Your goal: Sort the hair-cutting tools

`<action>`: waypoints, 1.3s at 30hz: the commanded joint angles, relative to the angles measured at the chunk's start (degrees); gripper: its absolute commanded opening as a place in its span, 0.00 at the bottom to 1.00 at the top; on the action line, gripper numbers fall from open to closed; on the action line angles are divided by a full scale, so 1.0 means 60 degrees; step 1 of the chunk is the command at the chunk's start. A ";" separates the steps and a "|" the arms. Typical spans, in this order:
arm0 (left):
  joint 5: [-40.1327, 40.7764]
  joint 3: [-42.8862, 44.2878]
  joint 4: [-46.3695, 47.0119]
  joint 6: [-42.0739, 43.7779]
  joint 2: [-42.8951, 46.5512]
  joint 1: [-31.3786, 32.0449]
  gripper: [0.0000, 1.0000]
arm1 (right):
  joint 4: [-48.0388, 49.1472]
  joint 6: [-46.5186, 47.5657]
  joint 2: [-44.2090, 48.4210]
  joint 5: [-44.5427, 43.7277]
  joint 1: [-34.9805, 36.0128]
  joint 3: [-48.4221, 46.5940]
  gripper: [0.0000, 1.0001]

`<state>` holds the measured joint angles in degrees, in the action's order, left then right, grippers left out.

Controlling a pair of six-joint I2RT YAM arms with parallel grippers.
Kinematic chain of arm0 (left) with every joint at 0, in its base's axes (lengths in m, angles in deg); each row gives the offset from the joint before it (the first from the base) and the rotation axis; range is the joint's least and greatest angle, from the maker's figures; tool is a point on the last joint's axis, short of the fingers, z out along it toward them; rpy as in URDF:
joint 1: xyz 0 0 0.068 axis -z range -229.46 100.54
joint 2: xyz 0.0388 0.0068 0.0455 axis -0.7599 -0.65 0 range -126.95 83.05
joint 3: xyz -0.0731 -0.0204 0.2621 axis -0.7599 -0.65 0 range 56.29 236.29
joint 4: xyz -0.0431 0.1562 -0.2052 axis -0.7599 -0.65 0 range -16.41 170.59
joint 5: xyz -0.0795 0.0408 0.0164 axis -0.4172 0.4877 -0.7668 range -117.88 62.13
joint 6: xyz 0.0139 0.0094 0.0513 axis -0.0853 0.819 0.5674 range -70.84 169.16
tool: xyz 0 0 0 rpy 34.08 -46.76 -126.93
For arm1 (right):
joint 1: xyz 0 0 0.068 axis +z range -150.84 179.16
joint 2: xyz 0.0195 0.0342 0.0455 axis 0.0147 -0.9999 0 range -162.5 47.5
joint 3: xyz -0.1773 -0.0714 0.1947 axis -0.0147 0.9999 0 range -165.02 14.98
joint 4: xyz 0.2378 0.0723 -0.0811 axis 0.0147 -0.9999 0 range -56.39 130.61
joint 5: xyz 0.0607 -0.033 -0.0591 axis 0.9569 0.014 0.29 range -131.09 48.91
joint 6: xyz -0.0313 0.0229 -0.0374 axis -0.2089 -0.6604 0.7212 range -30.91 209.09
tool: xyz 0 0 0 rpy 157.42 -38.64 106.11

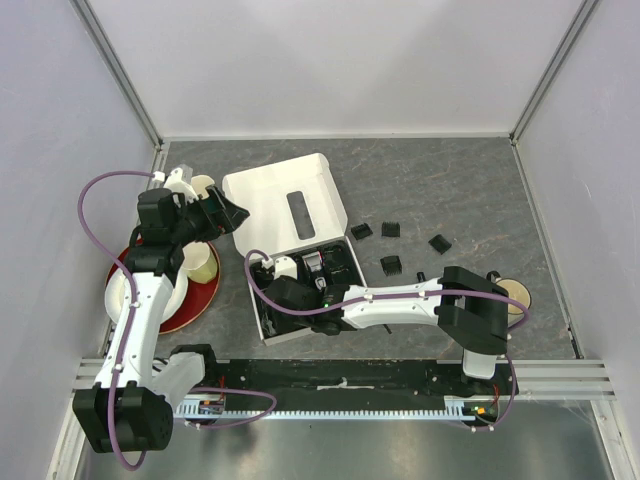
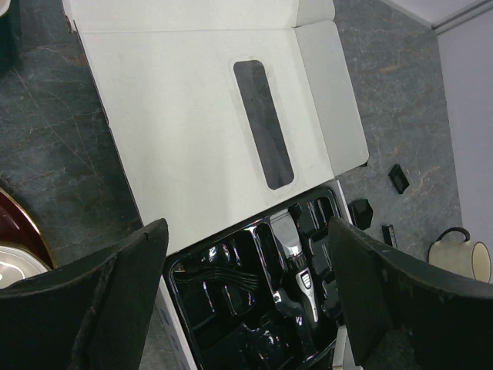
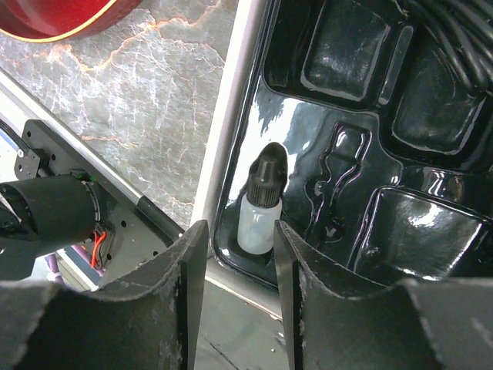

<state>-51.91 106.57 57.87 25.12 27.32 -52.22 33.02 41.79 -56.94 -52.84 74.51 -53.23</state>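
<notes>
The silver-and-black clipper lies in the black tray of the open white box. A small white bottle with a black cap sits in a corner pocket of the tray. My right gripper stands just before it, its fingers open on either side and a gap showing at the bottle's left. Several black comb guards lie on the table right of the box. My left gripper hovers wide open at the left edge of the box with nothing in it.
A black cable is coiled in the tray. A slim black stick lies next to the guards. One cream mug stands at the right. More mugs sit on and behind a red plate at the left.
</notes>
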 commanded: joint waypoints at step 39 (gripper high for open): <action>0.0021 0.0204 0.0022 0.0343 -0.0029 -0.0022 0.91 | -0.1311 0.0136 -0.0873 -0.1264 0.0127 -0.1259 0.20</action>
<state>-51.88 106.57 57.85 25.17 27.28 -52.22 28.58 43.66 -59.74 -58.90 74.97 -58.04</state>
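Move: The white bottle with the black cap lies in the near left pocket of the tray, cap pointing outward, about 1 cm ahead of the right fingertips, 1 cm to their right and roughly 2 cm below them. From the bottle, the coiled cable is some 10 cm farther out and 4 cm to the right; the white-faced clipper is about 7 cm farther out and 10 cm to the right. From the left hand, the bottle is roughly 21 cm back, 6 cm to the right and 17 cm below. The bottle, already set down in its pocket, has the right hand shifting forward along it towards the cap by about 1.5 cm, the wrist turning only some 5 degrees. The hand first swings slightly right, then eases back left, while the half-open fingers draw together over the bottle to nearly shut, not gripping it; the tips seem to rest on its upper side near the cap. ##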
